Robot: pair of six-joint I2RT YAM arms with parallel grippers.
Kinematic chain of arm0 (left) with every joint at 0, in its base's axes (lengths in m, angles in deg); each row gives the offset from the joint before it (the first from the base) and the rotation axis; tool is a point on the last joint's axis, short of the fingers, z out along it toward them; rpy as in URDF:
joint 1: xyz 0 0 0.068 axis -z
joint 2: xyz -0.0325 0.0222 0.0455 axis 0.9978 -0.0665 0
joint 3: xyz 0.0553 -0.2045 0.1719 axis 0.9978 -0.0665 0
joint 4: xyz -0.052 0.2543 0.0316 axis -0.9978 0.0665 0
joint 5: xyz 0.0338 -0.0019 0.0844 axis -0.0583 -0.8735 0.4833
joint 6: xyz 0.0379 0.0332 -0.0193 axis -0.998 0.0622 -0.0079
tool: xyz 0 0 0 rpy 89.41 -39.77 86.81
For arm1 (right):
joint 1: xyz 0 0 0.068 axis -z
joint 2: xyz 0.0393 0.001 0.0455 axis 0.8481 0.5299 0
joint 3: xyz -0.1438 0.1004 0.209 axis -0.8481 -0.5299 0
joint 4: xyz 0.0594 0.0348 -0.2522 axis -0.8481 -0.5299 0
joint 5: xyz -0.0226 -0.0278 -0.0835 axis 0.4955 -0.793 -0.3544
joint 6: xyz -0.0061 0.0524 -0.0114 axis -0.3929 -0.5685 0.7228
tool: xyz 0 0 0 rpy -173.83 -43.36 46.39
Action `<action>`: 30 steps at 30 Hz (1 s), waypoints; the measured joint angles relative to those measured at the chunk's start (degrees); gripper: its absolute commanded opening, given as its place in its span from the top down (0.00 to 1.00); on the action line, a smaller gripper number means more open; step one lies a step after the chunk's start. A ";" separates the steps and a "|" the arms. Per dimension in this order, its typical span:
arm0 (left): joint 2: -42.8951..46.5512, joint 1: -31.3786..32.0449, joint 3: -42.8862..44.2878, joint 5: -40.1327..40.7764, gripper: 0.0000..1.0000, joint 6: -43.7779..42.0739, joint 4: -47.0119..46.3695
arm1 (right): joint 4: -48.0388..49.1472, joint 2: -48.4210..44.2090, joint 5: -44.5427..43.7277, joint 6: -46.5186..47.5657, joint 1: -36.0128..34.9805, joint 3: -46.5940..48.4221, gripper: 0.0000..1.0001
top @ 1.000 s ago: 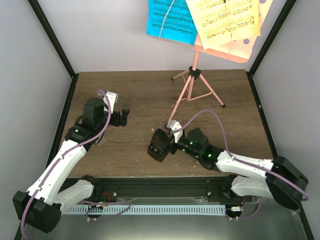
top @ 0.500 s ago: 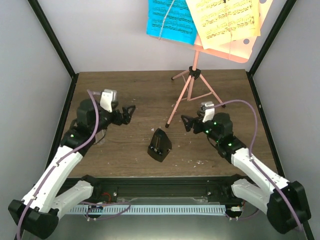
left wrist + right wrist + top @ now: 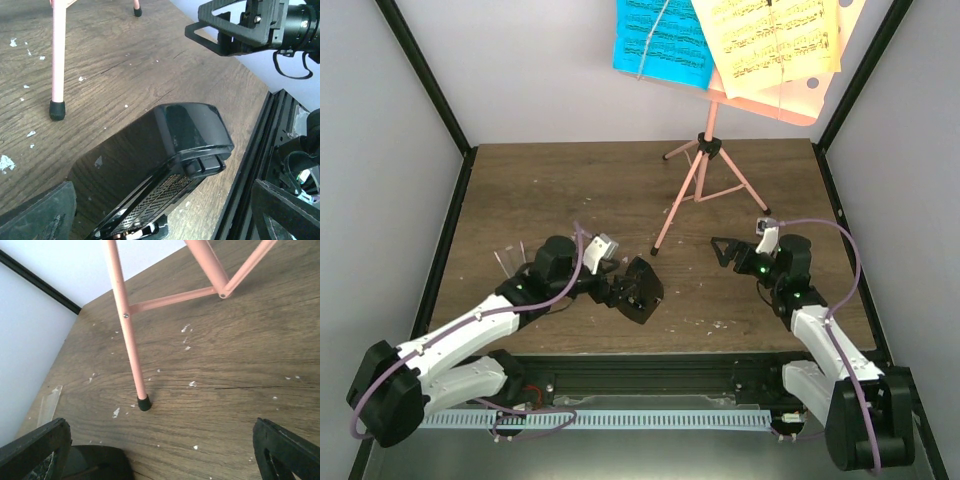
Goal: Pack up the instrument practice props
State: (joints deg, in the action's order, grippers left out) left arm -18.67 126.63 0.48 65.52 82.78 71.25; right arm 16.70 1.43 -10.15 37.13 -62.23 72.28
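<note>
The small black metronome (image 3: 642, 290) lies on its side on the wooden table (image 3: 570, 190), near the front. My left gripper (image 3: 618, 290) is open; the metronome (image 3: 165, 155) lies between its wide-set fingers (image 3: 40, 215), which are apart from it. My right gripper (image 3: 723, 250) stands open to the right and holds nothing. Ahead of it is the front leg (image 3: 127, 325) of the salmon-pink music stand (image 3: 705, 170). Blue (image 3: 662, 40) and yellow (image 3: 770, 40) sheet-music pages rest on the stand's desk.
White flecks dot the table. A small clear plastic piece (image 3: 510, 260) lies at the left. The black frame rail (image 3: 260, 150) runs along the near edge just beyond the metronome. Grey walls close in both sides and the back.
My right gripper has drawn back from the metronome to the right side. My left arm has swung in from the left and brought its open jaws around the metronome.
</note>
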 measured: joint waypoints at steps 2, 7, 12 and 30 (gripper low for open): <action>-0.07 0.00 -1.36 -0.46 0.03 -0.79 -2.05 | 0.22 -0.52 1.07 -0.17 0.02 -0.04 0.00; -0.66 0.20 -2.89 -2.62 0.06 -2.95 -5.16 | 0.52 -1.44 2.32 -0.33 0.02 -0.04 0.00; -1.51 0.33 -3.10 -3.41 0.16 -5.66 -5.66 | 0.76 -1.73 2.89 -0.50 0.04 -0.15 0.00; -1.75 3.10 -3.32 5.75 0.45 -10.34 -5.62 | 1.77 -1.81 3.32 -0.94 0.04 -0.90 0.00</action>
State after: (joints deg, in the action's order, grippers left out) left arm -20.42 129.73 -2.84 71.27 72.44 65.63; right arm 18.47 -0.39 -6.82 36.19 -62.19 71.39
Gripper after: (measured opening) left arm 0.565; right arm 0.999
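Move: The black metronome stands just past the left fingertips, about 5 cm to that hand's right, 1 cm ahead and its middle some 4 cm lower. The music stand's nearest foot is about 13 cm ahead and 7 cm right of the left hand, 12 cm below; the stand's tripod centre lies roughly 30 cm ahead and 20 cm right. From the idle right hand, the metronome is about 22 cm left and 9 cm back, slightly lower. The metronome is what the left hand settles around: it sinks about 2 cm beside the body, easing back and right by under 1 cm before coming forward again, while the wrist rolls some 10 degrees. From about the middle of this the wide-open fingers close steadily to a little over half, one on each side of the case; a firm touch can't be made out. ##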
